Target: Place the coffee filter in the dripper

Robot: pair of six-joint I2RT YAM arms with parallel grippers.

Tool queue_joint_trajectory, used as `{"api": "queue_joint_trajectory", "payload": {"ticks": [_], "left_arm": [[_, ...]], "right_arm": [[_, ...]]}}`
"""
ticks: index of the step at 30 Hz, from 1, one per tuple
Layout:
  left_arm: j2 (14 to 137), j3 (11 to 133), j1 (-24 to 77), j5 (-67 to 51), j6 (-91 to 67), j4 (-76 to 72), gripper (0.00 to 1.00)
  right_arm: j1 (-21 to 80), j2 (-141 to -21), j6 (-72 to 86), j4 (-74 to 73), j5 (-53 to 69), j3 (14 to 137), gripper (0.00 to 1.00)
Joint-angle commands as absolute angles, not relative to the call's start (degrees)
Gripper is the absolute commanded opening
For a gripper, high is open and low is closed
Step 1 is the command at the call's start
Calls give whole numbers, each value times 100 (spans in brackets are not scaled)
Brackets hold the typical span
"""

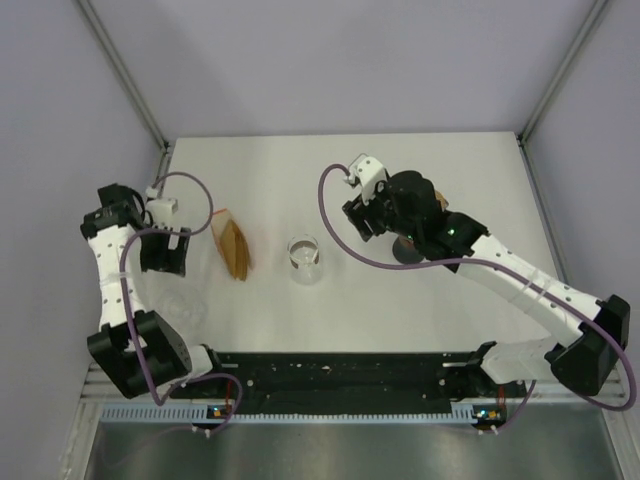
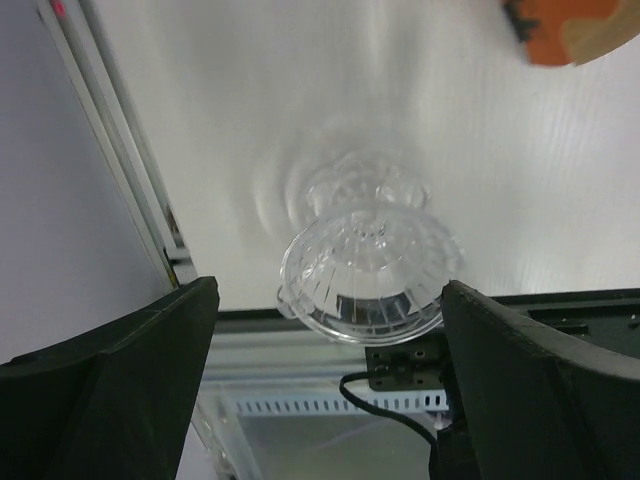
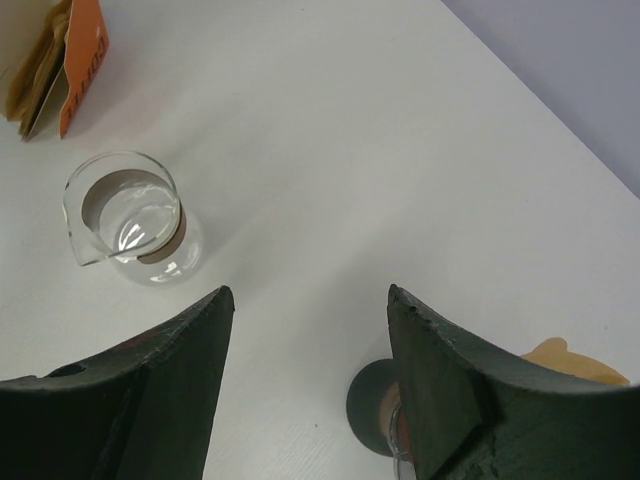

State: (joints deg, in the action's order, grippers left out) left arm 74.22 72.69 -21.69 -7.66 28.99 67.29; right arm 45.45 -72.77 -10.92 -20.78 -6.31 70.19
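Observation:
A clear ribbed dripper [image 2: 362, 270] stands on the white table near the front left edge; it shows only faintly in the top view [image 1: 180, 305]. My left gripper [image 2: 328, 290] is open and empty, a little above the dripper and behind it, and shows in the top view [image 1: 163, 262]. A pack of brown coffee filters with an orange label [image 1: 232, 247] lies right of the left gripper and shows in both wrist views [image 2: 570, 25] [image 3: 60, 65]. My right gripper [image 3: 310, 300] is open and empty over bare table right of centre [image 1: 362, 215].
A glass server [image 1: 305, 258] stands mid-table [image 3: 130, 220]. A dark round base [image 3: 372, 405] with a tan paper-like edge [image 3: 570, 360] beside it sits under the right arm [image 1: 408, 250], mostly hidden. A black rail [image 1: 330, 375] runs along the front edge.

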Motion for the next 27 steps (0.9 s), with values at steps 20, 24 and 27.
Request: {"api": "queue_joint_trajectory", "payload": {"ticks": [20,24,27], "left_arm": [[8438,6090,-3454,-905,3770,6231,2],[8446,6432,-3796,-949,3937,6652,0],[8464,7064,-4139,-1282,4008,7065,0]], "right_arm": [[4509,-7365,-1160,-2092,-352,7515,64],[4500,-7304,-1178,-2101,-360,7445,64],[4509,-7269,-1187,-2109,-352,7427,64]]}}
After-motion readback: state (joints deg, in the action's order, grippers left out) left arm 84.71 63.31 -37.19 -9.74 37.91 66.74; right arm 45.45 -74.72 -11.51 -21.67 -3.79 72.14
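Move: The clear dripper stands behind and below the wide-open left hand: about 6 cm back, 3 cm to its right and 13 cm down. The filter pack is some 7 cm ahead of that hand and 15 cm to its right; the glass beaker is about 3 cm ahead and 30 cm to its right, both roughly 13 cm lower. From the right hand the dripper lies about 42 cm left, 12 cm back and 23 cm down. The left fingers pinch the left side of the dripper's rim, closing from wide open to nearly shut. To get there the hand sinks about 10 cm while drawing back some 5 cm and left 4 cm, the wrist tipping until the fingers point almost straight down; keeping its pinch, the hand then rises about 2 cm. ##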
